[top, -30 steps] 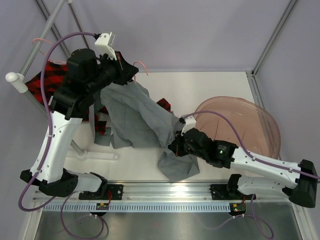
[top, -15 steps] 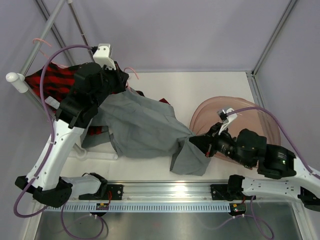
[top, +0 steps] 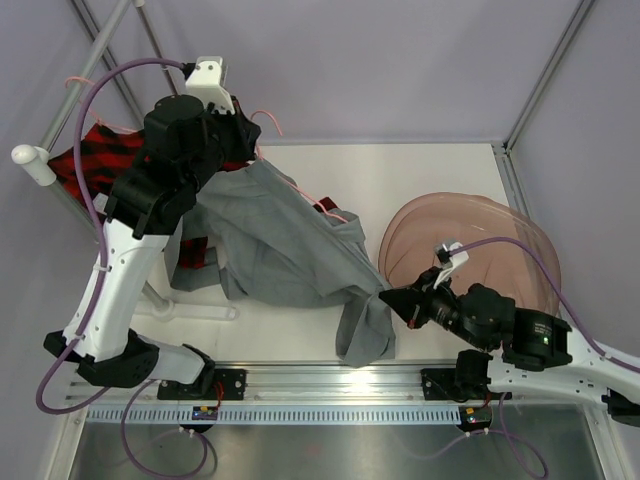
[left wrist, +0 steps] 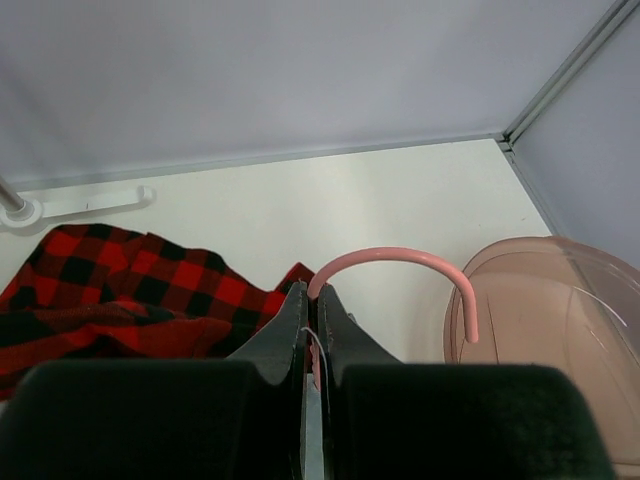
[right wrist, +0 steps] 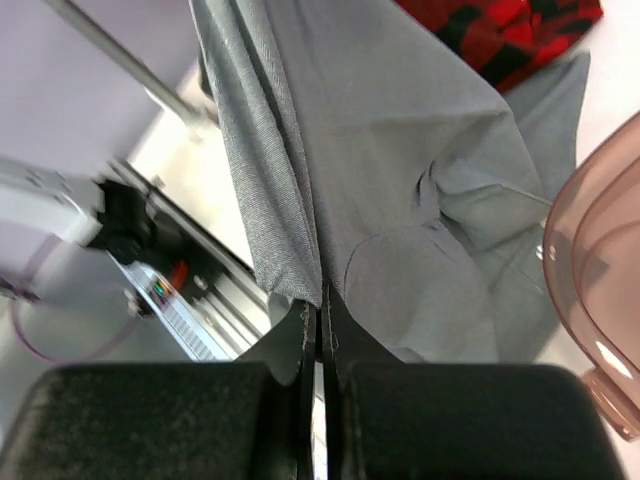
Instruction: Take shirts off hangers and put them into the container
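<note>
The grey shirt hangs stretched between my two grippers, still on a pink wire hanger. My left gripper is raised at the back left and shut on the hanger's neck, with the hook curving past its tips. My right gripper is near the front and shut on the grey shirt's edge; its jaws pinch the fabric. The red-and-black plaid shirt lies bunched under the left arm. The round pinkish container sits at the right, beside the right gripper.
Grey rail poles with a white end cap stand at the back left, and their white foot rests on the table. A metal track runs along the front edge. An enclosure post rises at the back right.
My right gripper has drawn the grey shirt's edge rightward towards the container. My left gripper dipped, then rose again with the hanger. The shirt is now pulled taut between them.
</note>
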Controlling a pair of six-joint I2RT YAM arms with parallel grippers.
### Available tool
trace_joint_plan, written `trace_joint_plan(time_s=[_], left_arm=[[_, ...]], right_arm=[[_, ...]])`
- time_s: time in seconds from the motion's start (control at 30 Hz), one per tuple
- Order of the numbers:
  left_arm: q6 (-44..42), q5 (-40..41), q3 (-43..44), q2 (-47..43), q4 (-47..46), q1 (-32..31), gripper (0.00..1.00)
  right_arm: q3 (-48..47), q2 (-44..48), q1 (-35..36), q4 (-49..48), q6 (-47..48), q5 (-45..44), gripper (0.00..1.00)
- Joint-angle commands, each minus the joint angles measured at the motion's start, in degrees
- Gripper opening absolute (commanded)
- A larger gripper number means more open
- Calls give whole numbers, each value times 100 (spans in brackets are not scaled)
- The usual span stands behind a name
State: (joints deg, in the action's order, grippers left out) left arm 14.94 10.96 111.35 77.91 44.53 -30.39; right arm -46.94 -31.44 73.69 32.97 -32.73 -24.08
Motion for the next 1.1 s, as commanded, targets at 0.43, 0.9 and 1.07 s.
trace_joint_plan(time_s=[0.43,0.9,1.07], left_arm=[[509,-278,1,-934,-349,-90,0],[985,-657,-1230,-1788,-622,-134,0],[747,-621,-1107,-1647,-411,-142,0]], right_arm=[[1257,-1723,75,-2291,-752,-458,0],[62,-3468,767,-2676,-339,-1373,69],[-455,-1879,1288,600,-1594,-2635,91]])
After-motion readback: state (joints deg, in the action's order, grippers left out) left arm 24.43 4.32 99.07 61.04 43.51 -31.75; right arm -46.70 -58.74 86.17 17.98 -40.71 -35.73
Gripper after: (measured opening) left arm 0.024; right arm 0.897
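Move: My right hand already pinches an edge of the grey shirt. The table spot it is taking that edge to lies about 14 cm left, 3 cm ahead and 24 cm down. From this hand the hanger's middle is roughly 20 cm left, 16 ahead and 14 up, and the container 24 right, 20 ahead and 20 below. My left hand grips the hanger's neck; the grey shirt's middle is some 13 cm back, 6 right and 20 below. With the right fingers shut on the grey shirt's edge, I carry it down and left about 15 cm each way, under the hanger towards the table, then open them wide to let go and lift clear, up, back and a little right. My left hand keeps its grip on the hanger, at first nearly still, then draws it back about 9 cm, rolling its left side some 10 degrees down. ##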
